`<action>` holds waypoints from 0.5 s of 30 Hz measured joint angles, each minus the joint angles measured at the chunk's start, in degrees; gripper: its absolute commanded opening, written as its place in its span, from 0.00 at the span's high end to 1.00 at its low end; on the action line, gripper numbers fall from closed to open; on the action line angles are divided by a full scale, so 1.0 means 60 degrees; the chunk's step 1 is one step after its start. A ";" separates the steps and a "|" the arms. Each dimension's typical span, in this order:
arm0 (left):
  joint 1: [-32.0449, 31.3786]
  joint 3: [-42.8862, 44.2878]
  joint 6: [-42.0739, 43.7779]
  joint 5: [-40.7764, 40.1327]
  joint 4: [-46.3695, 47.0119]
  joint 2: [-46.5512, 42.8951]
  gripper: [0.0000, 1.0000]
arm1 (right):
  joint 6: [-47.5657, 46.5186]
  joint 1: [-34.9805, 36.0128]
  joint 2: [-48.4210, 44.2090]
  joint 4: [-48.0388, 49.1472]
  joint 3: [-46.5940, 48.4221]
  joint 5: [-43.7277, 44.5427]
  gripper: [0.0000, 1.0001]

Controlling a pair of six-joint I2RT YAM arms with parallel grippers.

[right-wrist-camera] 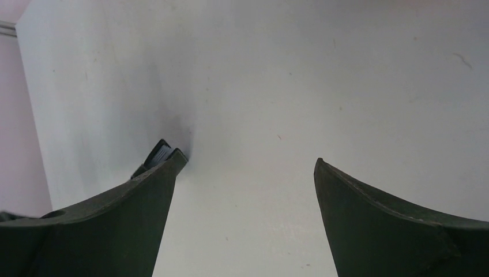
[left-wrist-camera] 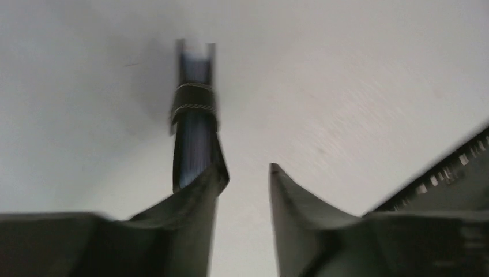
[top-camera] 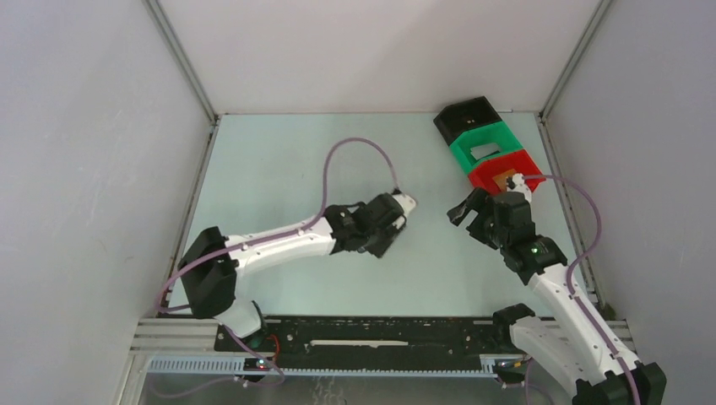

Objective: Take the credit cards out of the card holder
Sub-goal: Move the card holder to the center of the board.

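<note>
The card holder [left-wrist-camera: 195, 130] is up in the air above the table in the left wrist view, black with a stitched strap across it. Bluish layers show inside its fold; I cannot tell cards from pockets there. It rests against the tip of the left finger [left-wrist-camera: 196, 208], outside the gap. My left gripper [left-wrist-camera: 247, 170] is open, with only bare table between its jaws. In the top view it [top-camera: 395, 213] is above mid-table. My right gripper [right-wrist-camera: 248, 158] is wide open and empty, and a corner of the card holder [right-wrist-camera: 158, 154] peeks past its left finger. No credit cards lie apart in view.
A row of black [top-camera: 467, 118], green [top-camera: 490, 145] and red [top-camera: 505, 171] bins stands at the back right, the red one holding an orange-tan piece. My right gripper [top-camera: 466, 209] hovers just in front of the red bin. Grey walls enclose the table.
</note>
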 measured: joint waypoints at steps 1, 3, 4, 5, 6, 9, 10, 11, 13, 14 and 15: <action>-0.0270 0.0011 0.0055 0.0131 -0.0040 0.0000 0.43 | 0.0007 -0.0066 -0.0058 -0.0040 -0.0084 -0.0051 0.01; -0.0827 0.0080 0.0029 0.0506 -0.0251 0.0062 0.41 | 0.0026 -0.0178 -0.0135 -0.0106 -0.0266 -0.0131 0.01; -0.1078 0.0266 -0.0004 0.0750 -0.0605 0.0164 0.41 | 0.0047 -0.0208 -0.0149 -0.0160 -0.0339 -0.0164 0.01; -0.1188 0.0430 -0.0004 0.0918 -0.0838 0.0240 0.42 | 0.0055 -0.0215 -0.0160 -0.0178 -0.0382 -0.0182 0.01; -0.1264 0.0608 -0.0004 0.1049 -0.1056 0.0273 0.42 | 0.0062 -0.0229 -0.0175 -0.0208 -0.0433 -0.0219 0.01; -0.1126 0.1038 -0.0080 0.1417 -0.1432 0.0062 0.43 | 0.0091 -0.0251 -0.0226 -0.0215 -0.0525 -0.0335 0.01; -0.0980 0.1067 -0.0146 0.1614 -0.1424 -0.0142 0.44 | 0.0095 -0.0251 -0.0237 -0.0215 -0.0543 -0.0375 0.02; -0.0721 0.1064 -0.0280 0.1912 -0.1410 -0.0452 0.44 | 0.0117 -0.0251 -0.0248 -0.0208 -0.0576 -0.0423 0.02; 0.0087 0.1024 -0.0648 0.2524 -0.1246 -0.1155 0.44 | 0.0157 -0.0211 -0.0255 -0.0175 -0.0641 -0.0550 0.02; 0.0561 0.0947 -0.0860 0.2721 -0.1060 -0.1479 0.47 | 0.0197 -0.0117 -0.0248 -0.0138 -0.0681 -0.0608 0.03; 0.1082 0.0798 -0.1078 0.2874 -0.0831 -0.1810 0.51 | 0.0229 0.0033 -0.0222 -0.0131 -0.0710 -0.0612 0.03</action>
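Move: The card holder is edge-on at the left gripper's parting fingertips, its middle about 3 cm ahead, 3 cm right and 4 cm below. The red bin is roughly 24 cm ahead and 42 cm right of this hand, and the green bin about 30 cm ahead and 37 cm right. From the right gripper, the card holder is some 24 cm left, about level fore and aft, and roughly 9 cm lower. Keep opening the left fingers to just over half and draw the gripper back about 6 cm and a little right, so that it comes free of the card holder. Then lift it about 9 cm clear of the holder, easing forward and left again as its left side rolls down some 20 degrees. Let the open right gripper sink about 3 cm and ease back slightly. ##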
